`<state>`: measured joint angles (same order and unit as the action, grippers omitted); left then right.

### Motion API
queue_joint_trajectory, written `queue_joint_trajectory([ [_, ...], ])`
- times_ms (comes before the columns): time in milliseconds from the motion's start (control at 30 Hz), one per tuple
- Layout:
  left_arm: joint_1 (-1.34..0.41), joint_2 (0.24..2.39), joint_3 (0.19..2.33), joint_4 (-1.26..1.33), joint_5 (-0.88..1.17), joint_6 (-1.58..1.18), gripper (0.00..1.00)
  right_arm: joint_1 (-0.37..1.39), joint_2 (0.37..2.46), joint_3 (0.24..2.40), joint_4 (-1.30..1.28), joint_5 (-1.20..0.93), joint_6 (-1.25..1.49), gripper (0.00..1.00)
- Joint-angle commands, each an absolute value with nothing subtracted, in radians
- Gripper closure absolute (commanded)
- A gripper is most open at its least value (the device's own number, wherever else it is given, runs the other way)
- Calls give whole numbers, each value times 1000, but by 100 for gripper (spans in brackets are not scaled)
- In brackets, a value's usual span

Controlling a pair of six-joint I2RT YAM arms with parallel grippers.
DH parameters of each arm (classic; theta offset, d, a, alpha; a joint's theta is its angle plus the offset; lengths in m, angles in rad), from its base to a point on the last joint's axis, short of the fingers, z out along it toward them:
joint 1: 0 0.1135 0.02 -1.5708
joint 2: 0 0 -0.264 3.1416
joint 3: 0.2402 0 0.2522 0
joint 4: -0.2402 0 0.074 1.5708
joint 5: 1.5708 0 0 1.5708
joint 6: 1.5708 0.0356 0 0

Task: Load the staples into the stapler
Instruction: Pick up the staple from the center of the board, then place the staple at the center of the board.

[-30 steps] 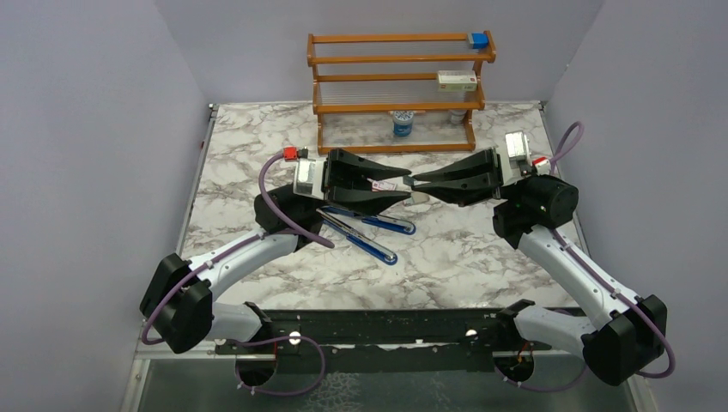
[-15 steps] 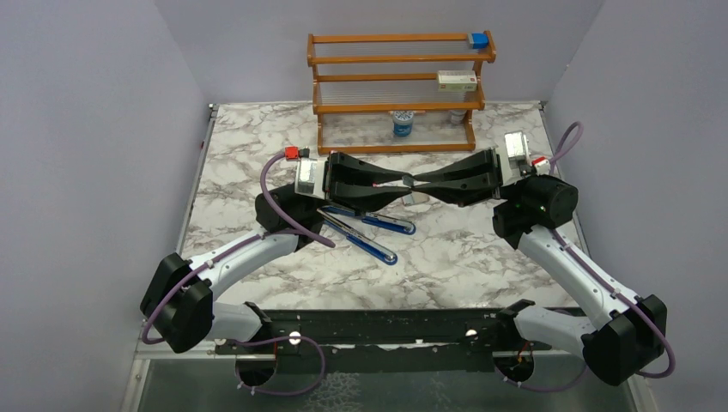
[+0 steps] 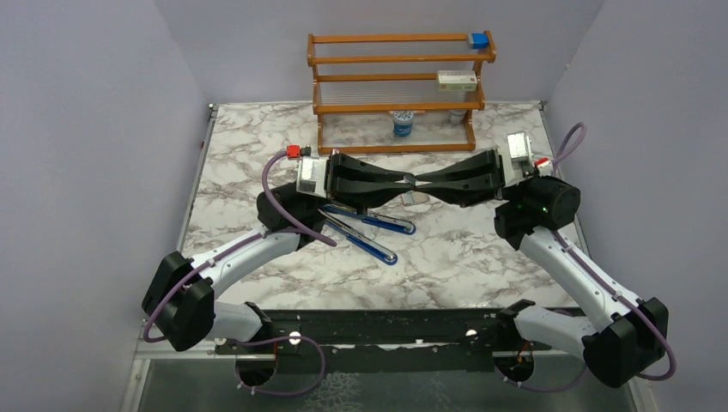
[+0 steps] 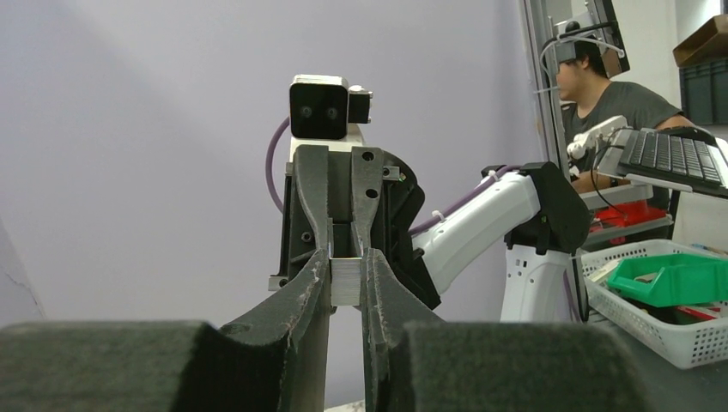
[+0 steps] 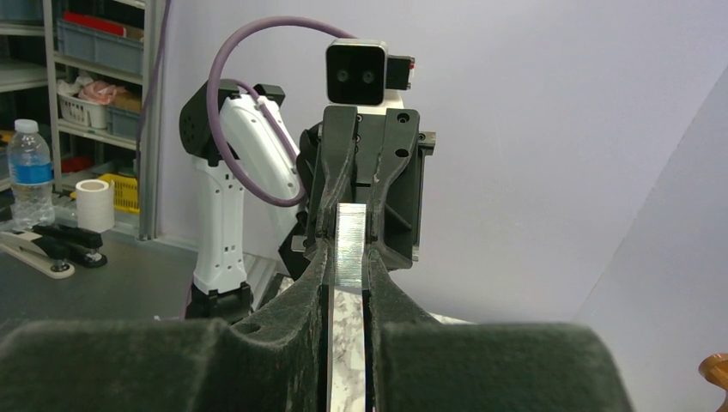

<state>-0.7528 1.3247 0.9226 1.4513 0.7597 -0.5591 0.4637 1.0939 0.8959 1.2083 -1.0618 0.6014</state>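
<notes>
My left gripper (image 3: 406,181) and right gripper (image 3: 421,183) meet tip to tip above the middle of the marble table (image 3: 481,257). A silver strip of staples (image 5: 350,232) is pinched between the right gripper's (image 5: 349,251) pads. In the left wrist view the other end of the staples (image 4: 346,283) sits between the left gripper's (image 4: 347,257) fingers, which touch it on both sides. The blue stapler (image 3: 369,233) lies open on the table just under and in front of the left gripper, its two arms spread; part of it is hidden by the gripper.
A wooden rack (image 3: 322,94) stands at the back, with a blue block (image 3: 477,39), a white box (image 3: 457,81) and a small blue cylinder (image 3: 403,124) on it. A small grey thing (image 3: 415,198) lies on the table below the fingertips. Grey walls close in on three sides.
The left gripper's jaws have closed from partly open onto the staples strip that the right gripper holds. Both arms have barely moved.
</notes>
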Motion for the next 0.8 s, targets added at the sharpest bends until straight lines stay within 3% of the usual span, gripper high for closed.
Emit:
queue_joint_trajectory([
  [0,-761,1325,956,1457,763,-579,100,464,1069,890,1198,-1057,579,80],
  [167,-761,1306,940,1430,764,-551,100,465,1019,895,1091,-1055,507,56],
  [367,-760,1250,903,1309,802,-464,100,465,923,920,864,-978,364,50],
  [567,-760,1049,865,717,784,-77,100,464,822,938,468,-576,208,50],
  [667,-760,972,856,439,697,63,100,465,781,885,376,-309,228,50],
  [767,-761,959,905,143,637,189,100,465,772,831,342,-189,238,49],
])
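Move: In the air between the two grippers, the staple strip sits about 1 cm to the right of the left hand's point, pinched by both hands. For the left hand, the front stapler lies open some 13 cm ahead, 8 cm to its left and 46 cm below. The rear stapler is 6 cm farther out than that one, and the grey staple tray about 25 cm ahead and 7 cm right of this hand. From the right hand, the strip is about 1 cm to the left. Opening its fingers, the right hand lets go of the strip, easing back slightly, then swings away about 5 cm right and 5 cm forward, rising a little as its fingers turn some 30 degrees clockwise. The left hand keeps its pinch, waits, then sinks about 4 cm and shifts 2 cm left towards the front stapler, its fingers tipping nearer level and turning counter-clockwise. ##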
